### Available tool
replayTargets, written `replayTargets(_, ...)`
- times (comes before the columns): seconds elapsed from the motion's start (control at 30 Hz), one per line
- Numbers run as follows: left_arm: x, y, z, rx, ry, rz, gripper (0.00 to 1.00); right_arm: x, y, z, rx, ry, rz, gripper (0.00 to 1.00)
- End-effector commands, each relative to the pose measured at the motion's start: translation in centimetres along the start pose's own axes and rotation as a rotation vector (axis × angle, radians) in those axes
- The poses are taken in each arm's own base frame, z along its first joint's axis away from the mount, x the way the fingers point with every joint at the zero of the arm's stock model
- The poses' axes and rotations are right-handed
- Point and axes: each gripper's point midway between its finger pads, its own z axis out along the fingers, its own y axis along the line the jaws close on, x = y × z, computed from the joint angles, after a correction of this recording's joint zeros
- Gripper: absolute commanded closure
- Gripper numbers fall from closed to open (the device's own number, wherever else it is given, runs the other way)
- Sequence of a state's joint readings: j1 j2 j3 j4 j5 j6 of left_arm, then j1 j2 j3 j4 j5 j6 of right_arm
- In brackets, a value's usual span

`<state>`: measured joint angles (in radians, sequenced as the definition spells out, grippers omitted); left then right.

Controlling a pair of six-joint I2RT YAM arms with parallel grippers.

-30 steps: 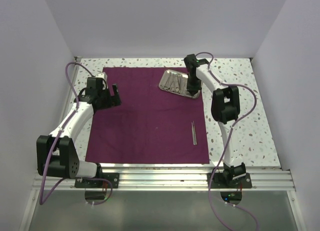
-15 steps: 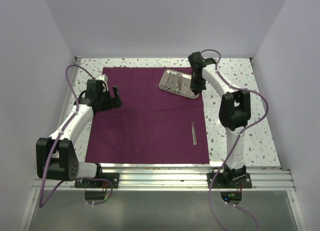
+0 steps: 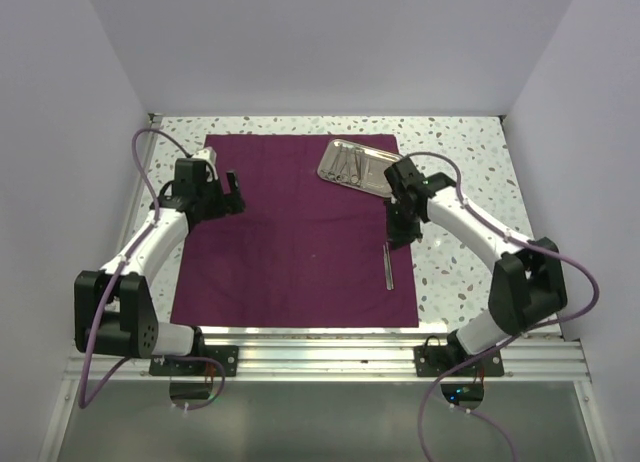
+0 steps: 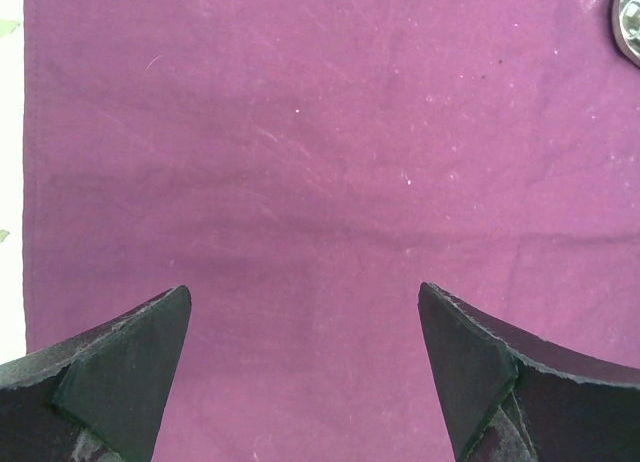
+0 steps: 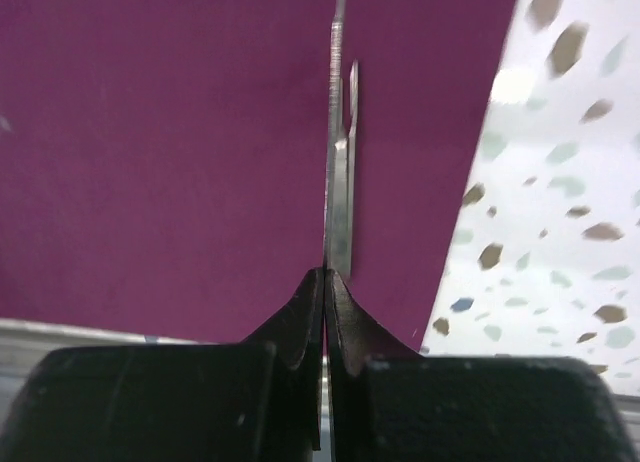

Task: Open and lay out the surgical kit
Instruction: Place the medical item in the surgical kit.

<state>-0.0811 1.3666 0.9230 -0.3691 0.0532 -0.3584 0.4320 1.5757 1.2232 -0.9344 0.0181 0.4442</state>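
Observation:
The dark purple cloth (image 3: 290, 232) lies spread flat on the table. At its far right corner sits the small steel tray (image 3: 355, 165) with ring-handled instruments in it. Slim silver tweezers (image 3: 386, 266) lie on the cloth near its right edge. Just beyond the tweezers, my right gripper (image 3: 399, 234) hangs over that edge. In the right wrist view it (image 5: 327, 274) is shut on a slim silver instrument (image 5: 337, 162) that sticks out past the fingertips. My left gripper (image 3: 232, 190) stands open over the cloth's left part, with only cloth (image 4: 320, 162) between its fingers (image 4: 140, 342).
Speckled white tabletop (image 3: 470, 182) borders the cloth on the right and at the back. Pale walls close in on three sides. A metal rail (image 3: 320, 347) runs along the near edge. A corner of the tray (image 4: 630, 22) shows at the top right of the left wrist view.
My right arm has swung from the tray towards the near side and now hangs near the lying tweezers, still shut. The left arm has barely moved.

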Motion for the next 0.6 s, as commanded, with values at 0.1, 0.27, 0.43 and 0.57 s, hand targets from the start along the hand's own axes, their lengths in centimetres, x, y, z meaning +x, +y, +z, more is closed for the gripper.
replayTargets(0.1,-2.4,-1.0,1.6,0.026,-0.05,-0.016,0.0,5.6,0.5,2.3,-0.128,0.076,-0.04,1.0)
replayTargets(0.27,-3.7,-0.7,1.8,-0.009,-0.077,-0.028,0.0,6.4,-0.2,3.5,-0.091,0.124,-0.056,1.0)
replayTargets(0.43,-3.5,1.2,1.9,-0.02,-0.089,-0.154,0.0,2.3,0.8,1.0,-0.081,0.046,-0.082,0.56)
replayTargets(0.57,-2.3,0.9,2.1,0.158,-0.035,-0.255,0.0,-2.8,2.5,-2.2,-0.087,-0.043,-0.11,0.37)
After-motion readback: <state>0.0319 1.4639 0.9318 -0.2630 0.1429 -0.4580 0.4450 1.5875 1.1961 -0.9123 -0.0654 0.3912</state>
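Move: The right hand holds a slim medical item by its rear end, pointing forward. The item's middle is to land on the cloth about 2 cm back, 2 cm to the right and 6 cm below. The first medical item lies almost beneath the hand, its middle 1 cm back, parallel to the free spot; the kit tray is some 27 cm ahead and 9 cm left. From the left hand the spot is about 41 cm right, 13 cm back and 8 cm below. The right hand sets the held medical item on the cloth beside the first one, drawing back nearly 7 cm while sinking over 5 cm and tipping slightly. There the shut fingers part to just over half open, letting go, and the hand lifts about 4.5 cm while going forward 5.5 cm and slightly left. The empty, open left hand drifts 2.5 cm forward, dips, then swings about 2 cm left. ##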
